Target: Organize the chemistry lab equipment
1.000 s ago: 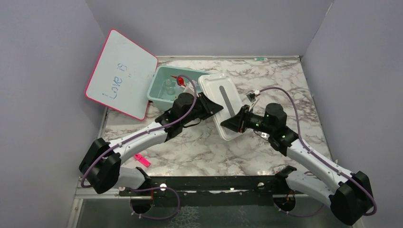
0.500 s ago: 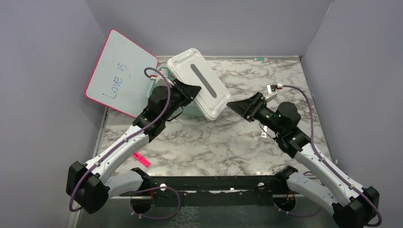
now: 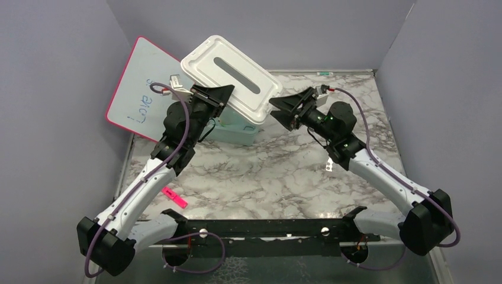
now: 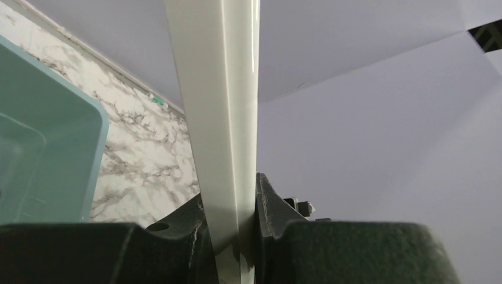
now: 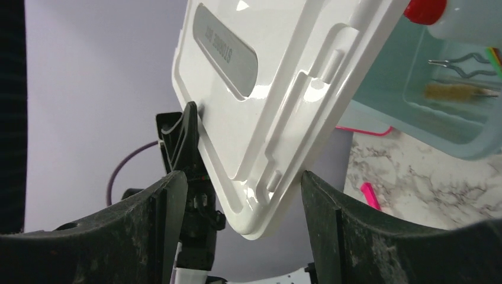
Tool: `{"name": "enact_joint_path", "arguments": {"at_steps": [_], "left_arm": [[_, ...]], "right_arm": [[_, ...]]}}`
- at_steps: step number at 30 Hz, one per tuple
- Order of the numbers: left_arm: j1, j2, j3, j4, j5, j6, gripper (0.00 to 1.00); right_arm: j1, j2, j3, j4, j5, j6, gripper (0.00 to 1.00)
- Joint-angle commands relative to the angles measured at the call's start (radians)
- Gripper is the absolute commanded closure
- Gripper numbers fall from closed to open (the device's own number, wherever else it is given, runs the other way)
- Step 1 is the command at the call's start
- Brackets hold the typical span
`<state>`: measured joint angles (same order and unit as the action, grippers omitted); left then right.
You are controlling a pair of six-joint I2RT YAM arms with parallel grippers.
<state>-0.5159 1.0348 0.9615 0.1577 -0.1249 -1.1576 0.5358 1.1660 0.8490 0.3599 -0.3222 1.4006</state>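
Note:
My left gripper [image 3: 220,94] is shut on the edge of a white bin lid [image 3: 231,72] and holds it tilted in the air above the teal bin [image 3: 238,133]. The left wrist view shows the lid's rim [image 4: 228,106] pinched between the jaws of that gripper [image 4: 232,236]. My right gripper [image 3: 278,107] is open at the lid's right corner [image 5: 278,89], which sits between its spread fingers [image 5: 244,219] untouched. Inside the bin [image 5: 414,121] lie a clear squeeze bottle with a red cap [image 5: 426,9] and metal tongs [image 5: 465,62].
A pink-edged whiteboard [image 3: 139,89] leans against the left wall behind the left arm. A pink highlighter [image 3: 175,197] lies on the marble table [image 3: 284,177] near the left arm's base. Grey walls close in the back and sides.
The right gripper let go of the lid and opened wide. The left gripper carried the lid up and back-left, from beside the bin to above it. Both arms reached further back.

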Motion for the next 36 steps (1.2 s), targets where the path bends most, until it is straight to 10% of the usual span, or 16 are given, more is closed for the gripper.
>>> {"name": "enact_joint_path", "arguments": {"at_steps": [1,9,16,26,36], "left_arm": [[0.011,-0.021,0.021,0.114,-0.022,-0.125,1.00],[0.013,-0.024,0.000,0.158,-0.045,-0.177,1.00],[0.016,-0.068,-0.038,0.137,-0.091,-0.144,1.00],[0.020,-0.180,-0.096,-0.231,-0.069,0.106,0.22],[0.020,-0.324,0.017,-0.665,-0.312,0.478,0.12]], "right_arm": [[0.005,0.058,0.086,0.125,-0.036,0.093,0.26],[0.030,0.182,0.140,0.180,-0.056,0.148,0.35],[0.034,0.201,0.086,0.315,-0.044,0.189,0.72],[0.033,0.176,0.033,0.290,-0.069,0.159,0.99],[0.033,0.366,0.139,0.355,-0.095,0.079,0.99]]}}
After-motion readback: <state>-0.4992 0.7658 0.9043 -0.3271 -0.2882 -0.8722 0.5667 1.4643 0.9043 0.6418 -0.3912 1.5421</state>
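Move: The lid, already pinched by the left hand on its near long edge, has its middle some 10 cm ahead of the open right hand, 14 cm to its left and about 2 cm higher, with the lid's right end just off the fingertips. From the left hand, the lid's middle lies about 6 cm ahead and 3 cm right, roughly level. The box is about 14 cm ahead of the right hand, 18 cm left and 24 cm below, with the wash bottle around its middle. The right fingers pinch the lid's right end near its front corner after reaching about 4 cm left and forward and rising slightly. The left hand then opens, lets go of the near edge and backs off some 12 cm, left, down and back, rolling its left side up about 35 degrees. Keeping its hold, the right hand lowers the lid about 6 cm towards the box, easing forward. ##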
